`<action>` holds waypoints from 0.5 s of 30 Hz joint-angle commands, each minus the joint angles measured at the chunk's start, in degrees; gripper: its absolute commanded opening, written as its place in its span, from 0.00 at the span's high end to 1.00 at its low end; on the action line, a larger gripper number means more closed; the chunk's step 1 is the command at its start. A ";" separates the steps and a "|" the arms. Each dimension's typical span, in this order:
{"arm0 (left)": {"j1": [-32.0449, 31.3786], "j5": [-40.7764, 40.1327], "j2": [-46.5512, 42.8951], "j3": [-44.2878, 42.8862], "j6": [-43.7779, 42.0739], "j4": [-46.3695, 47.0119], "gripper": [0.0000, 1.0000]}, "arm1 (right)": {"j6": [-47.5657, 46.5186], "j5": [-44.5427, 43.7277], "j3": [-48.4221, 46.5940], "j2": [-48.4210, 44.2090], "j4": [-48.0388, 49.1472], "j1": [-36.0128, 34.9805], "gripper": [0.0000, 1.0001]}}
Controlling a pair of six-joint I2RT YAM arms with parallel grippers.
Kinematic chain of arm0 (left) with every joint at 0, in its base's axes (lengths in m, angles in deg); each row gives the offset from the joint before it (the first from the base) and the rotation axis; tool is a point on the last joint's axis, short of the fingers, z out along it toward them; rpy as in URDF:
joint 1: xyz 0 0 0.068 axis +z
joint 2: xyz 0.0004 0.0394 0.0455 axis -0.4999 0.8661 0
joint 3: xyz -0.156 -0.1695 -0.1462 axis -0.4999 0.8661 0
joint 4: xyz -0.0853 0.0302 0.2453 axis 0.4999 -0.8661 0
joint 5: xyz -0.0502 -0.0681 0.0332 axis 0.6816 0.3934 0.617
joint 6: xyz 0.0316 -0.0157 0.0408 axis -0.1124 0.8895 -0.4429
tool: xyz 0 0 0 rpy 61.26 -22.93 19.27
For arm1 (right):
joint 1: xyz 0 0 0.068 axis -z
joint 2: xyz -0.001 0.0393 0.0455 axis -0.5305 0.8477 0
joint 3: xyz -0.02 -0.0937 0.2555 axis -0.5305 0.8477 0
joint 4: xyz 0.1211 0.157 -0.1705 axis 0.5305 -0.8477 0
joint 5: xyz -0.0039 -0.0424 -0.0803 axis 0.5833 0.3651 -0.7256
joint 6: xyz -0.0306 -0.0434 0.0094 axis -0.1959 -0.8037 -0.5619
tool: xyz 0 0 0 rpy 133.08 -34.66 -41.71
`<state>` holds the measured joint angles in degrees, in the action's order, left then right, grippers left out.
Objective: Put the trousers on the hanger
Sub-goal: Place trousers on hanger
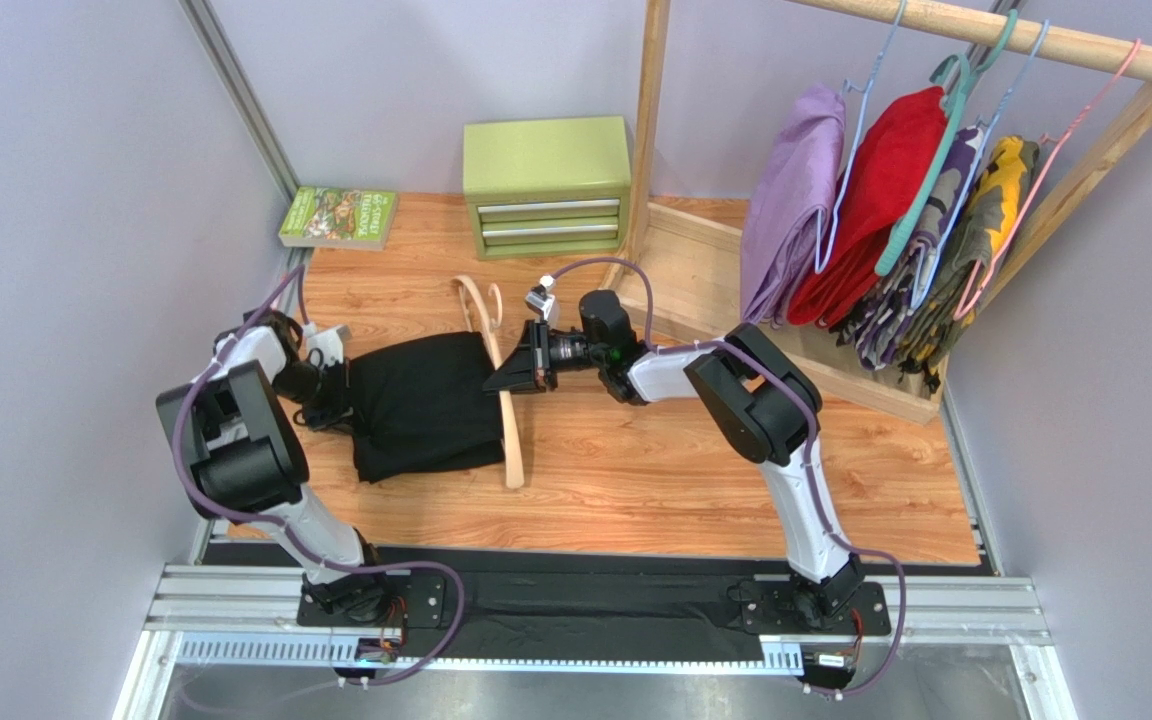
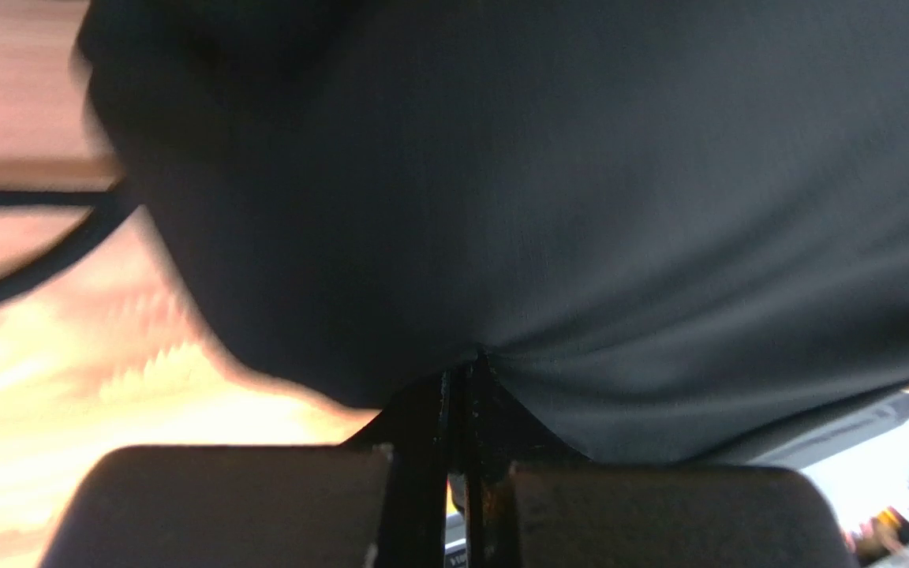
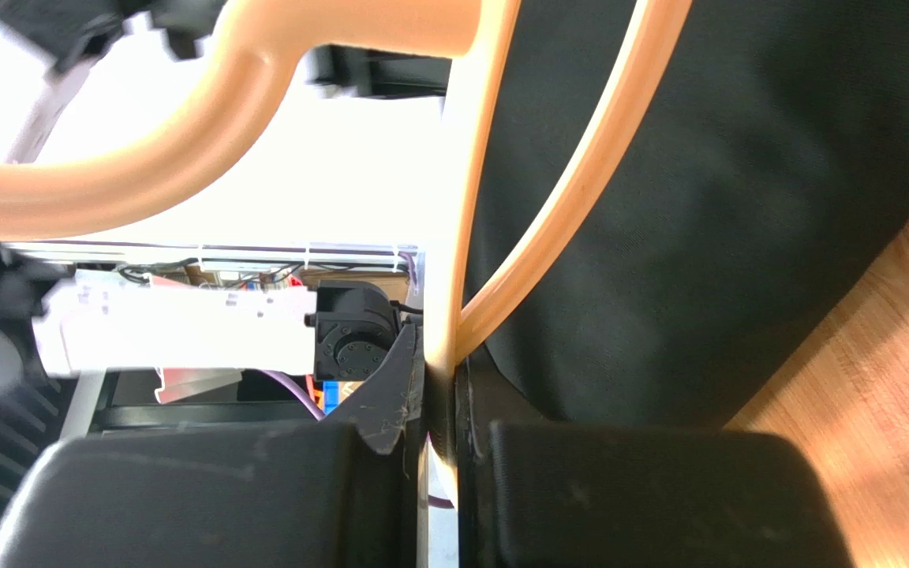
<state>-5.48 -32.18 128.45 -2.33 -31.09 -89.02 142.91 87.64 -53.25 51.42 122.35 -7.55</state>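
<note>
The black trousers (image 1: 420, 402) lie folded on the table's left side and fill most of the left wrist view (image 2: 613, 213). My left gripper (image 1: 330, 393) is at their left edge, shut on a pinch of the cloth (image 2: 471, 367). The pale wooden hanger (image 1: 509, 405) stands along the trousers' right edge, and part of the cloth looks to pass under its crossbar. My right gripper (image 1: 519, 368) is shut on the hanger's arm (image 3: 469, 213), with the trousers (image 3: 756, 201) just behind it. The hanger's hook is at its far end.
A green two-drawer box (image 1: 546, 186) and a book (image 1: 339, 216) stand at the back. A wooden clothes rack (image 1: 988, 30) at the right carries purple, red and patterned garments on thin hangers. Its base frame (image 1: 687, 270) reaches toward my right arm.
</note>
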 commanded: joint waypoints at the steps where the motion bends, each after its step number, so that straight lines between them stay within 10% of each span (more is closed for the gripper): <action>1: 0.62 -7.66 5.79 -1.53 -3.07 5.19 0.89 | 0.65 -1.40 0.37 -3.58 -5.72 1.10 1.00; 15: 0.80 16.75 -25.37 3.48 -4.13 2.29 0.28 | -7.42 0.17 1.52 -21.76 -15.02 2.59 1.00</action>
<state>-5.13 -24.38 113.35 1.85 -33.30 -87.88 140.11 86.35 -50.19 37.68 108.58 -5.61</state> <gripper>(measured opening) 0.573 0.050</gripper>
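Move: The left hand pinches the trousers' left edge down at the table; the folded trousers' middle is about 13 cm to its right and 2 cm ahead, nearly level. The hanger crosses over their right end, its middle some 22 cm right of that hand, 5 cm ahead and 7 cm higher. From the right hand, which grips the hanger, the trousers' middle is about 10 cm left, 3 cm back and 8 cm below; the green drawers are 27 cm ahead, 6 cm right, about level. Upward, by some 6 cm, and about 3 cm to the right, away from the left hand, the right hand carries the hanger it keeps gripped, with the trousers' right end over its bar. The left fingers first stay low and open past half, letting go of the trousers' edge, then the hand rises about 5 cm and draws slightly left, its fingertips swinging forward. ##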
